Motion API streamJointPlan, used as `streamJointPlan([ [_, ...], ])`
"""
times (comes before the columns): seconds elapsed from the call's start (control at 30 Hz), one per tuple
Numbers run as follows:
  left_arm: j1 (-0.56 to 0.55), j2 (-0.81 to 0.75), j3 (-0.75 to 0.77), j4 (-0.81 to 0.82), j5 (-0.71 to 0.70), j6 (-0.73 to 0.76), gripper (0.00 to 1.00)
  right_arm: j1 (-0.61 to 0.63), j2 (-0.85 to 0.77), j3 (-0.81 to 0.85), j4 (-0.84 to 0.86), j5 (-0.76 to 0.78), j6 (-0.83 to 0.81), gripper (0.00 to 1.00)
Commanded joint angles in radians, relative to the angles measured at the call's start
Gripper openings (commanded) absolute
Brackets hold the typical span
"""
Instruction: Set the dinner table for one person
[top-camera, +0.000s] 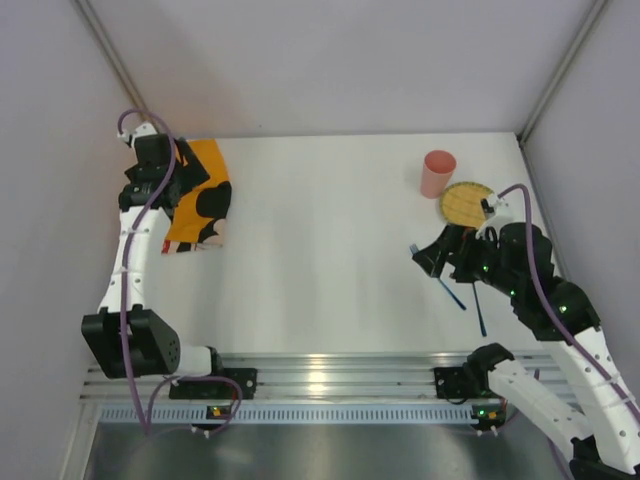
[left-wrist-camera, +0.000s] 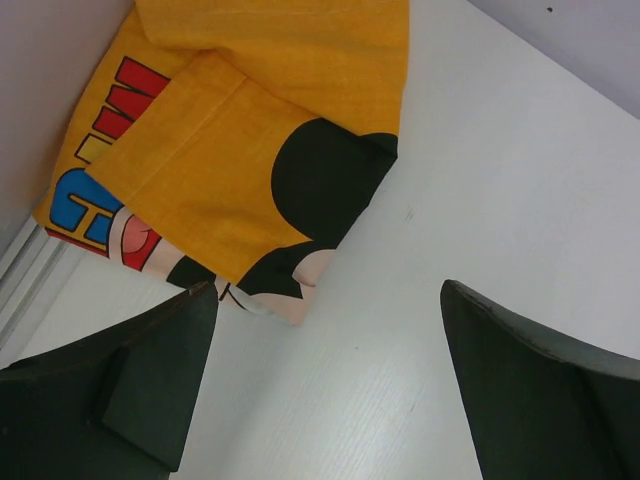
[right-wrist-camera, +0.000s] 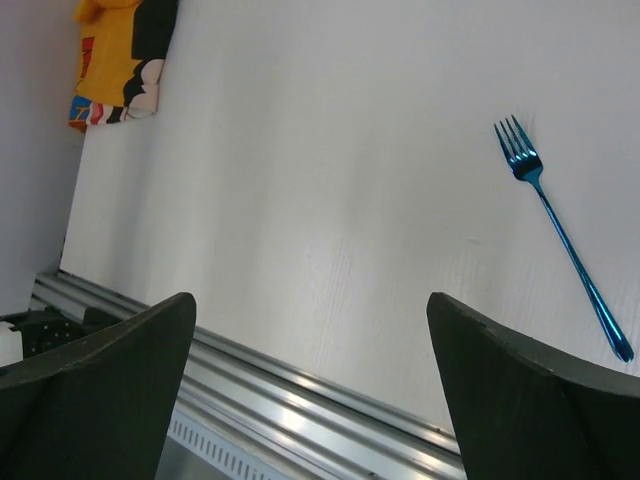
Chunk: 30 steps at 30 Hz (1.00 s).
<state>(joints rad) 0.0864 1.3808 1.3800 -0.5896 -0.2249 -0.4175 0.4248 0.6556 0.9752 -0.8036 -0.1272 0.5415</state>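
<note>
The white dinner table (top-camera: 320, 250) holds a folded orange cartoon-mouse cloth (top-camera: 200, 205) at its far left. My left gripper (top-camera: 190, 185) is open and empty, right over the cloth's edge; in the left wrist view the cloth (left-wrist-camera: 250, 150) lies just ahead of the open gripper (left-wrist-camera: 330, 380). A pink cup (top-camera: 438, 172) and a yellow plate (top-camera: 466, 203) stand at the far right. A blue fork (top-camera: 452, 292) lies on the table near my right gripper (top-camera: 425, 258), which is open and empty. In the right wrist view the fork (right-wrist-camera: 560, 240) lies to the right of the gripper (right-wrist-camera: 310, 380).
A second thin blue utensil (top-camera: 481, 312) lies by the right arm, partly hidden. Grey walls close in the table on three sides. A metal rail (top-camera: 320, 375) runs along the near edge.
</note>
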Motion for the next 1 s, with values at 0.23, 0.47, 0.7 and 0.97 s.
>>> streamJointPlan([
  [0.23, 0.157, 0.325, 0.008, 0.032, 0.163, -0.093, 0.98, 0.005, 0.064, 0.046, -0.032, 0.054, -0.02, 1.0],
  [0.47, 0.174, 0.52, 0.062, 0.047, 0.177, -0.07, 0.94, 0.005, 0.17, 0.109, -0.052, 0.067, -0.063, 1.0],
  [0.7, 0.174, 0.669, 0.108, 0.054, 0.139, -0.086, 0.92, 0.005, 0.331, 0.187, -0.051, 0.044, -0.074, 1.0],
  [0.97, 0.161, 0.784, 0.128, 0.053, 0.179, -0.055, 0.38, 0.005, 0.371, 0.204, -0.042, 0.041, -0.063, 1.0],
])
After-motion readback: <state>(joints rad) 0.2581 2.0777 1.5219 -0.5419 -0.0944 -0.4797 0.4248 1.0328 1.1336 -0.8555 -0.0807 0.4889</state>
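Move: The folded orange napkin lies flat, its middle about 12 cm ahead of my left hand, 4 cm to the left and 25 cm below; the part near its black patch that I take is only some 6 cm ahead, 6 cm left and 24 cm down. From my right hand the napkin's middle is roughly 32 cm ahead and 55 cm left, while the fork lies about 7 cm ahead, 7 cm to the right and 25 cm down. I plunge my left hand some 24 cm down onto the near part of the napkin, working about 6 cm forward and as far left, with the wrist tipping the open fingers steeply down; at the bottom I close them and pinch up a fold where orange meets black. My right hand, still wide open and empty, eases about 5 cm forward and a little down, its fingers tipping lower. ##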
